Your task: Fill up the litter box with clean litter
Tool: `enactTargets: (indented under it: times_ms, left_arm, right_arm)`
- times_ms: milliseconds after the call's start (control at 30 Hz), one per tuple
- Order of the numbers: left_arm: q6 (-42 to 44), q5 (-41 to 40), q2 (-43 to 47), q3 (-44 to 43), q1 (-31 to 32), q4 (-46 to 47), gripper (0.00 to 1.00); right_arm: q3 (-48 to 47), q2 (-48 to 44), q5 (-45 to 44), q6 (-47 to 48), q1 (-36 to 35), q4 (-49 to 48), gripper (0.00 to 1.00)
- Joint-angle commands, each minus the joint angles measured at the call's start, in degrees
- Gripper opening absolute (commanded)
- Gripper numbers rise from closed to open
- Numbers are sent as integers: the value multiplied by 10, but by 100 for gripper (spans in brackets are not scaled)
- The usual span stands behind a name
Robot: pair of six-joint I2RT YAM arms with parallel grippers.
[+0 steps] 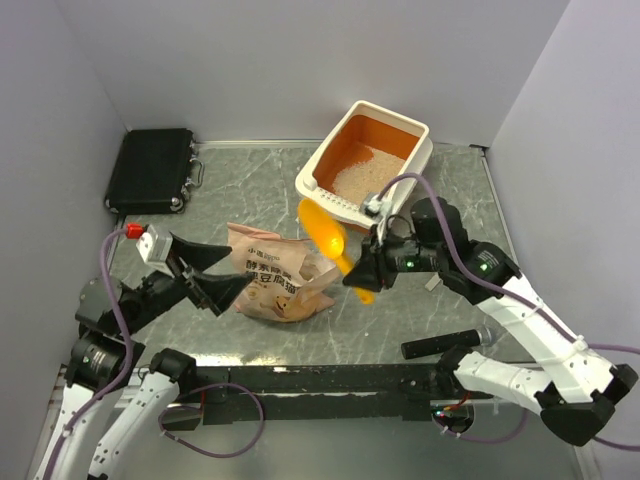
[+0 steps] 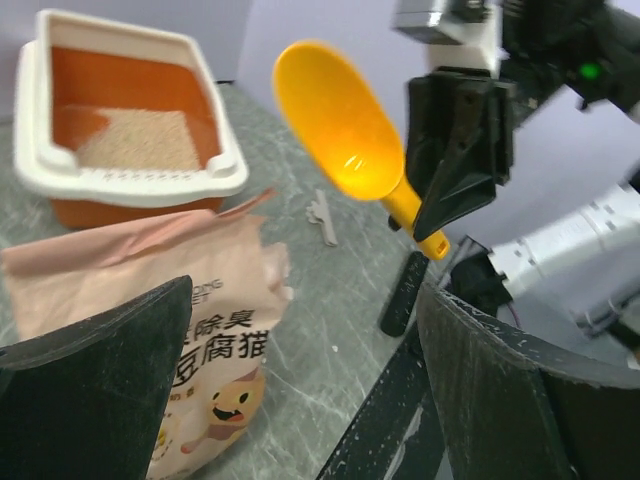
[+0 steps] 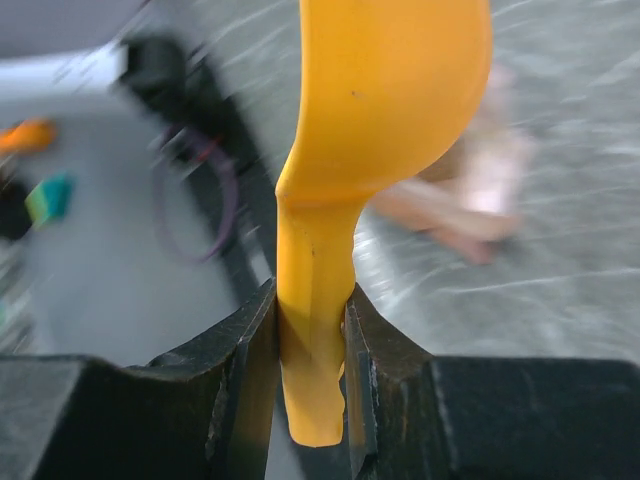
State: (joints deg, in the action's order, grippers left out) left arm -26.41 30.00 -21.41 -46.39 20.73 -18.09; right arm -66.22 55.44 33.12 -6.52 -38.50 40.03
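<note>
The litter box [image 1: 424,142] stands at the back right, cream outside and orange inside, with a patch of pale clean litter [image 1: 362,174] on its floor. My right gripper [image 1: 362,272] is shut on the handle of a yellow-orange scoop [image 1: 325,232], held in the air between the box and the pink bag [image 1: 275,278]. The wrist view shows the handle [image 3: 312,330] clamped between both jaws. The scoop's bowl [image 2: 345,125] looks empty. My left gripper [image 1: 215,275] stands wide open at the bag's left side, with nothing between its fingers [image 2: 100,390].
A black case [image 1: 152,170] lies at the back left. A black bar [image 1: 440,346] lies near the right arm's base, and a small white piece [image 2: 322,215] sits on the marbled table. Grey walls enclose the table on three sides.
</note>
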Motion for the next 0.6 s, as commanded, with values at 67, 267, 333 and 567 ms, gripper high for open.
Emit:
enactTargets:
  times_ms: [67,267,333,567]
  left_arm:
    - [79,147,7,-47,2,-16,98]
    - [94,182,-7,-48,3,-30,98]
    - [95,210,-13,-47,3,-37,98]
    - [98,270,-32,-56,3,-64,95]
  right_arm:
    - [-56,41,118,26,-95,102,0]
    - [-74,69,86,20,-184,123,0]
    - [-78,75,77,20,-192,125,0]
    - [-125,84,60,28,-238,167,0]
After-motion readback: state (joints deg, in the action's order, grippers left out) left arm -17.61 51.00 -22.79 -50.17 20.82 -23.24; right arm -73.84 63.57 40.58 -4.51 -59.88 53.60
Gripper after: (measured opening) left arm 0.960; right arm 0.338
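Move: The right hand already grips the yellow scoop's handle, the bowl reaching forward and left. From this hand the litter bag's middle is about 18 cm left, 4 cm ahead and 18 cm lower; the litter box is some 43 cm ahead, 8 cm right and 23 cm lower. From the open left hand, the scoop's middle is about 21 cm right, 5 cm ahead and 4 cm lower; the bag is 6 cm ahead, 7 cm right and 25 cm lower. Keeping its pinch on the scoop handle, the right hand draws back about 12 cm, slightly left, slowing midway, while turning counter-clockwise nearly 30 degrees so the bowl swings towards the left hand's fingers. The left hand, wide open and empty, backs some 6 cm and a little right, turning clockwise about 20 degrees to face the scoop. ##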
